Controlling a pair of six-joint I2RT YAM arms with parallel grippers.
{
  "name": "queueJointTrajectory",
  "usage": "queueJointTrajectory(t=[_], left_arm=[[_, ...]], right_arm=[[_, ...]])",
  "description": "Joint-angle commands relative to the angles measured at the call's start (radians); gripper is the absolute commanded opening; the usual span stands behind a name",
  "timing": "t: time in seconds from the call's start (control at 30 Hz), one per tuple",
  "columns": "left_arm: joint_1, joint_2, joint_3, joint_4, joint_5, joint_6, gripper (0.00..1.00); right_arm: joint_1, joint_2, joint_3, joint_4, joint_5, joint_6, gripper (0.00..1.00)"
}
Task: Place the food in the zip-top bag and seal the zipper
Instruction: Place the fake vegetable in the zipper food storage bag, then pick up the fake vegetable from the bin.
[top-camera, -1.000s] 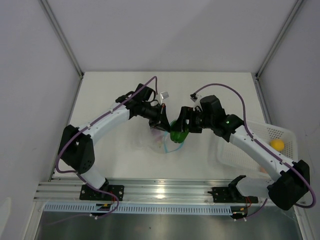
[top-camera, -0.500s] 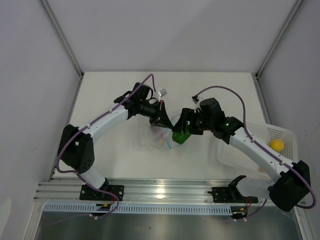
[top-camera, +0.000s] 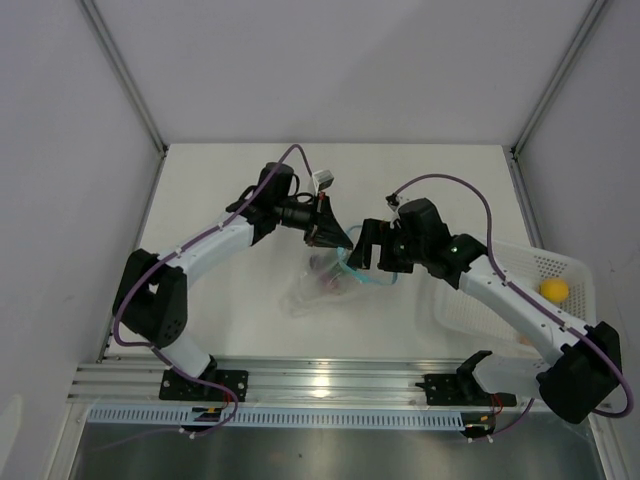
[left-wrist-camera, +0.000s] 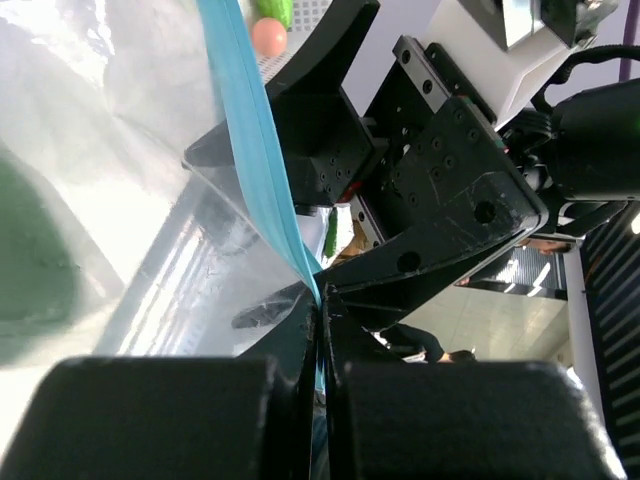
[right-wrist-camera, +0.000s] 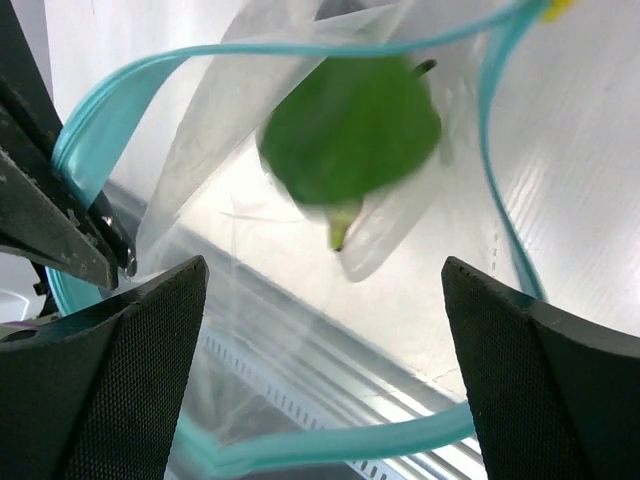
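Note:
The clear zip-top bag (top-camera: 312, 290) hangs with its mouth held wide. My left gripper (top-camera: 338, 238) (left-wrist-camera: 321, 300) is shut on its light-blue zipper (left-wrist-camera: 248, 130) at one end of the mouth. The zipper (right-wrist-camera: 105, 140) loops open in the right wrist view, and a glossy dark-green food piece (right-wrist-camera: 350, 125) lies blurred inside the bag. My right gripper (top-camera: 360, 252) (right-wrist-camera: 320, 380) is at the bag's mouth, open, with nothing between its fingers (right-wrist-camera: 130, 380). A pinkish piece (top-camera: 322, 268) shows through the bag.
The white perforated basket (top-camera: 570, 320) sits at the right by my right arm, with a yellow-orange piece (top-camera: 554, 290) in it. The left wrist view shows a pink piece (left-wrist-camera: 268, 37) and a green one (left-wrist-camera: 275, 8) in it. The metal rail (top-camera: 320, 385) runs along the near edge.
The dark-green piece has left my right gripper and dropped into the bag. The right jaws have spread wider. My left gripper moved up and right, stretching the bag's mouth.

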Motion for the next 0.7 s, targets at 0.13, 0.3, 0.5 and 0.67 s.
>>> queueJointTrajectory(t=[0.13, 0.3, 0.5, 0.67], left_arm=[[0.008, -0.026, 0.01, 0.003, 0.023, 0.018, 0.01], [0.01, -0.014, 0.046, -0.154, -0.026, 0.147, 0.01], [0.01, -0.011, 0.072, -0.252, -0.058, 0.221, 0.01], [0.011, -0.008, 0.069, -0.268, -0.06, 0.231, 0.01]], right_arm=[[-0.043, -0.016, 0.167, -0.142, 0.117, -0.018, 0.99], [-0.12, -0.009, 0.254, -0.242, 0.192, -0.018, 0.99], [-0.368, -0.016, 0.306, -0.42, 0.323, 0.059, 1.0], [-0.576, 0.001, 0.273, -0.627, 0.498, 0.134, 1.0]])
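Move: The basket the right hand heads back to is centred about 38 cm to its right, 3 cm nearer the base and 15 cm below. In it the yellow ball lies some 46 cm right, about level fore and aft, the peach ball roughly 39 cm right and 13 cm back. The already released green pepper is in the bag, about 5 cm ahead, 5 cm left and 6 cm below. From the left hand, the basket is some 43 cm right, 4 cm back and 21 cm lower. The bag's open mouth is left behind as the right hand, fingers still wide open and empty, backs out up and forward, then sweeps right towards the basket, some 20 cm in all, turning about 45 degrees clockwise and dipping at the end. The left fingers keep the blue zipper edge pinched and sink about 2 cm. ##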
